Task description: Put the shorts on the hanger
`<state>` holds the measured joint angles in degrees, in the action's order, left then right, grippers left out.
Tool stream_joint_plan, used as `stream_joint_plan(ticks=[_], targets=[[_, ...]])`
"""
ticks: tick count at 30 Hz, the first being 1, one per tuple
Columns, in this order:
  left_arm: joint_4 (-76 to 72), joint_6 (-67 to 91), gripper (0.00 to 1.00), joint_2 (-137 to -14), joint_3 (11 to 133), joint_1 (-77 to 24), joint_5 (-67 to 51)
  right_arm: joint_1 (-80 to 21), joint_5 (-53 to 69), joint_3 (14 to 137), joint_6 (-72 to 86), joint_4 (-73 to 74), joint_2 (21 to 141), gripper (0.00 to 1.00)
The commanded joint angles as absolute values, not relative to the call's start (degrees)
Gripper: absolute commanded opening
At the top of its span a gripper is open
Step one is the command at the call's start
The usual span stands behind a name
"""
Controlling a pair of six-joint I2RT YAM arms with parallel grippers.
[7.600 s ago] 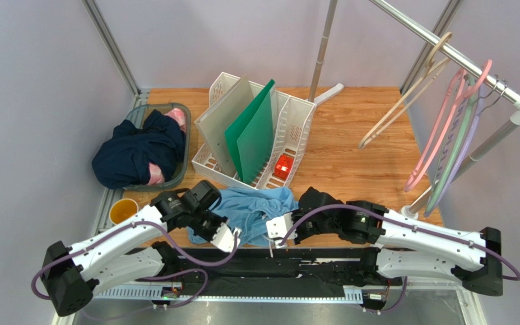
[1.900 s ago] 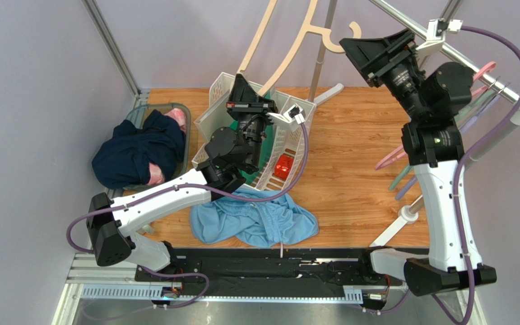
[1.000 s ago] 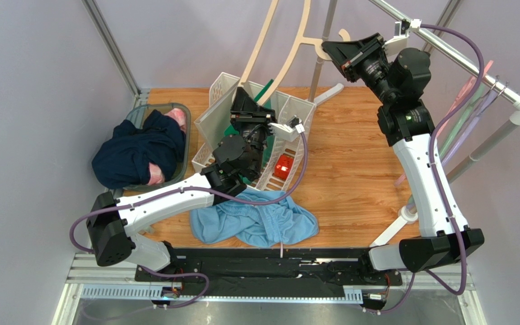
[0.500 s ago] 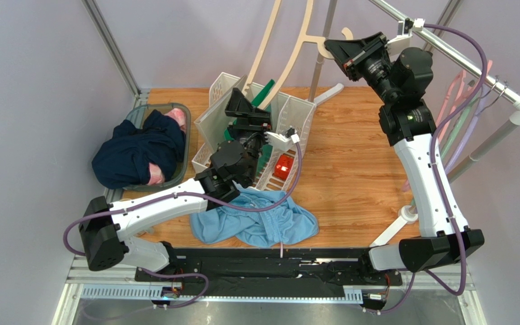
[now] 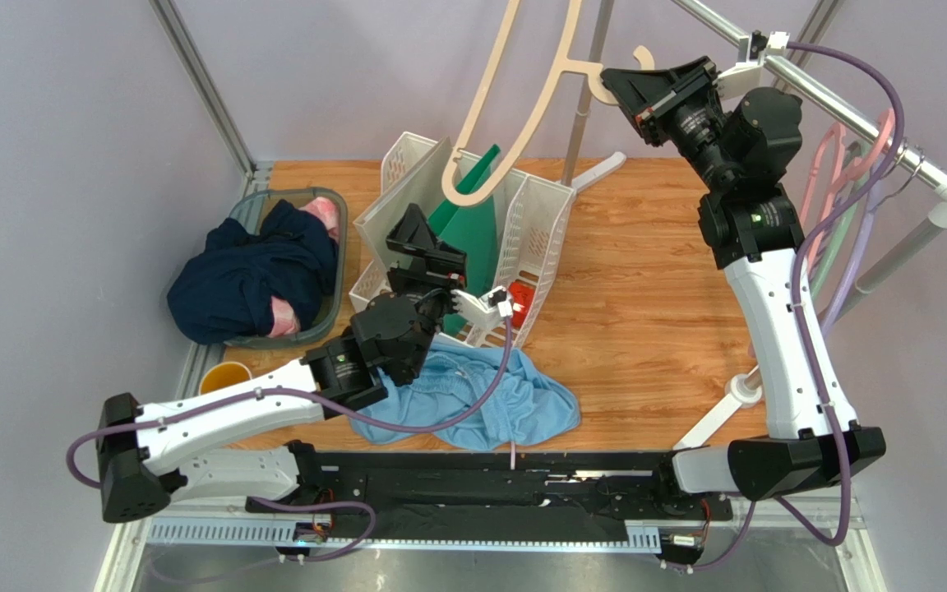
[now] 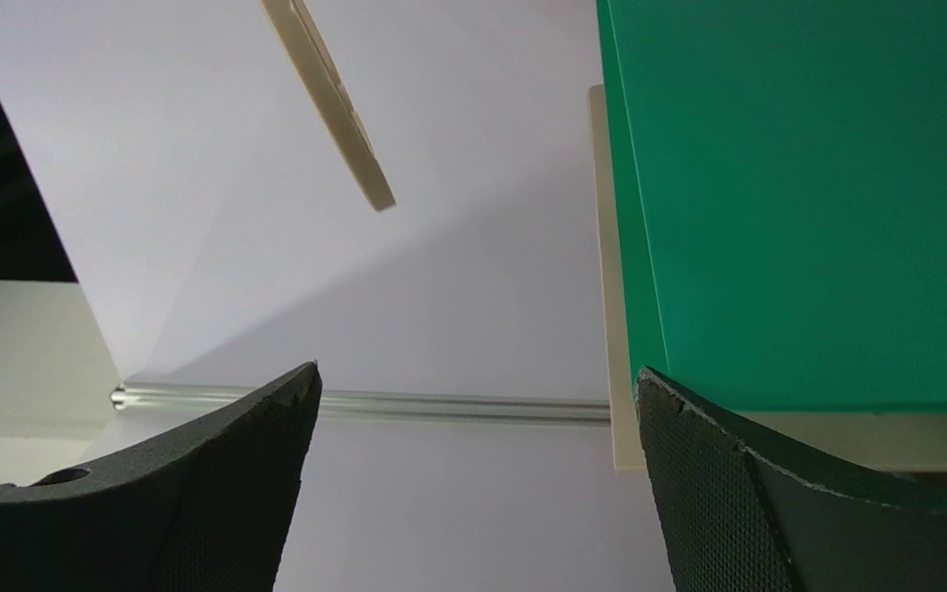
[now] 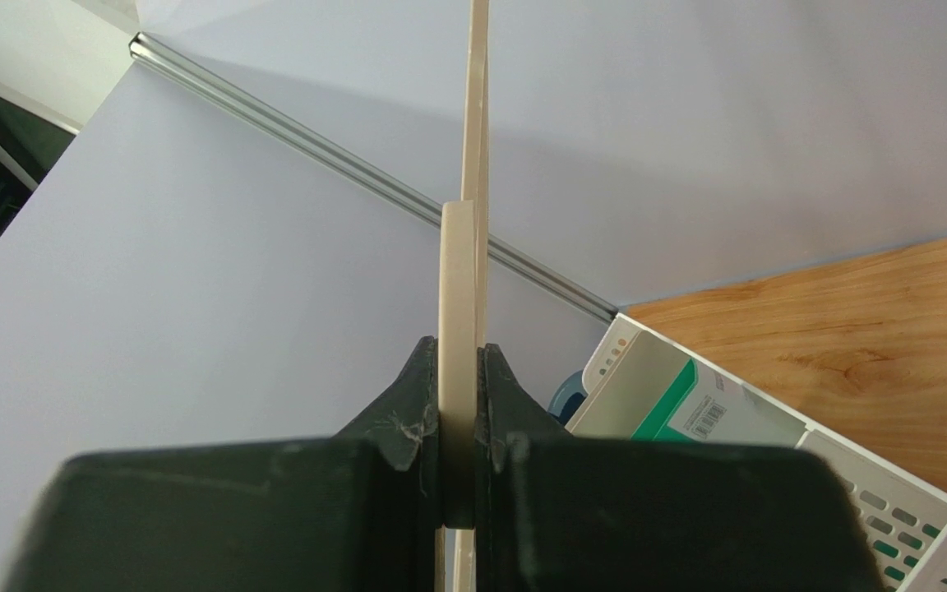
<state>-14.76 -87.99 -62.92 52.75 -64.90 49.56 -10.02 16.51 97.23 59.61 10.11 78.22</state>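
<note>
The beige hanger (image 5: 528, 105) hangs in the air above the file rack, its lower arm tip pointing down at the rack. My right gripper (image 5: 624, 84) is raised high and shut on the hanger (image 7: 475, 123) near its hook; the right wrist view shows the pads (image 7: 417, 382) pressed on both sides of the wood. The sky-blue shorts (image 5: 491, 401) lie crumpled on the table near the front edge. My left gripper (image 5: 423, 237) stands open above the shorts and below the hanger, holding nothing. In the left wrist view its fingers (image 6: 195, 493) are wide apart and a hanger tip (image 6: 343, 123) is above them.
A white file rack (image 5: 528, 234) with a green folder (image 5: 472, 228) and a red object (image 5: 518, 300) stands mid-table. A basket (image 5: 338, 265) at left holds a navy garment (image 5: 244, 284) and pink cloth (image 5: 324, 220). Thin coloured hangers (image 5: 855, 210) hang on the rail at right. A yellow cup (image 5: 222, 376) sits front left.
My left gripper has opened, let go of the hanger's lower arm and drawn back toward the front, still raised high above the table. The right gripper keeps the hanger, shifted slightly right.
</note>
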Motion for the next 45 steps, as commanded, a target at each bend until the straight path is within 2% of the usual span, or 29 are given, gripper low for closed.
stream_joint_plan(ticks=[1, 8, 14, 24, 28, 31, 39, 41, 44, 45], targets=[[3.4, -77.2, 0.99, -56.9, 52.9, -66.1, 48.4, -9.5, 15.9, 98.5, 58.0, 7.9, 75.2, 0.00], [17.9, -68.7, 0.99, -50.9, 54.8, -66.4, 45.9, -9.5, 17.8, 97.4, 55.7, 8.8, 73.7, 0.00], [28.6, -51.6, 1.00, -47.6, 64.6, -66.1, 42.2, -9.5, 22.0, 95.8, 53.9, 9.4, 71.3, 0.00], [43.9, -21.0, 0.99, -50.5, 88.0, -51.7, 30.9, -10.5, 40.2, 86.9, 45.6, 17.7, 63.3, 0.00], [49.0, -10.1, 0.99, -51.3, 94.2, -40.9, 19.8, -12.1, 44.7, 83.9, 35.4, 26.1, 59.6, 0.00], [51.1, -4.9, 0.99, -50.5, 95.4, -37.6, 12.1, -15.2, 45.6, 83.5, 27.6, 33.4, 58.2, 0.00], [53.5, -0.4, 0.98, -45.4, 89.7, -27.1, -10.5, -22.0, 46.1, 86.1, 8.6, 52.2, 58.4, 0.00], [55.8, -4.2, 0.99, -44.7, 89.2, -25.7, -18.7, -24.6, 45.1, 86.8, 3.0, 56.7, 59.2, 0.00], [59.1, -11.0, 0.99, -43.1, 88.4, -25.3, -21.4, -30.0, 42.2, 88.8, -5.1, 62.6, 60.6, 0.00], [62.7, -13.9, 0.99, -43.0, 88.8, -25.4, -25.6, -31.3, 41.3, 89.3, -6.8, 63.8, 60.9, 0.00]])
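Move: The light blue shorts lie on the table about 20 cm back from the right hand, 18 cm to its left and 50 cm below; that hand already holds the hanger. The red block is roughly 7 cm left of it, 2 cm back and 49 cm down, and the white file rack some 6 cm ahead and 19 cm left, 42 cm down. From the empty left hand, the shorts lie about 9 cm back, 6 cm left and 36 cm below. Back towards its base by some 23 cm and down 15, drifting a little left, the right hand draws the hanger in towards the shorts, keeping its pinch by the hook while it swings counter-clockwise and rolls its left side down. The left hand, staying open, backs off, dips slightly, swings up and left, then draws back and down, rolling strongly left side down and tipping its fingers downward. ##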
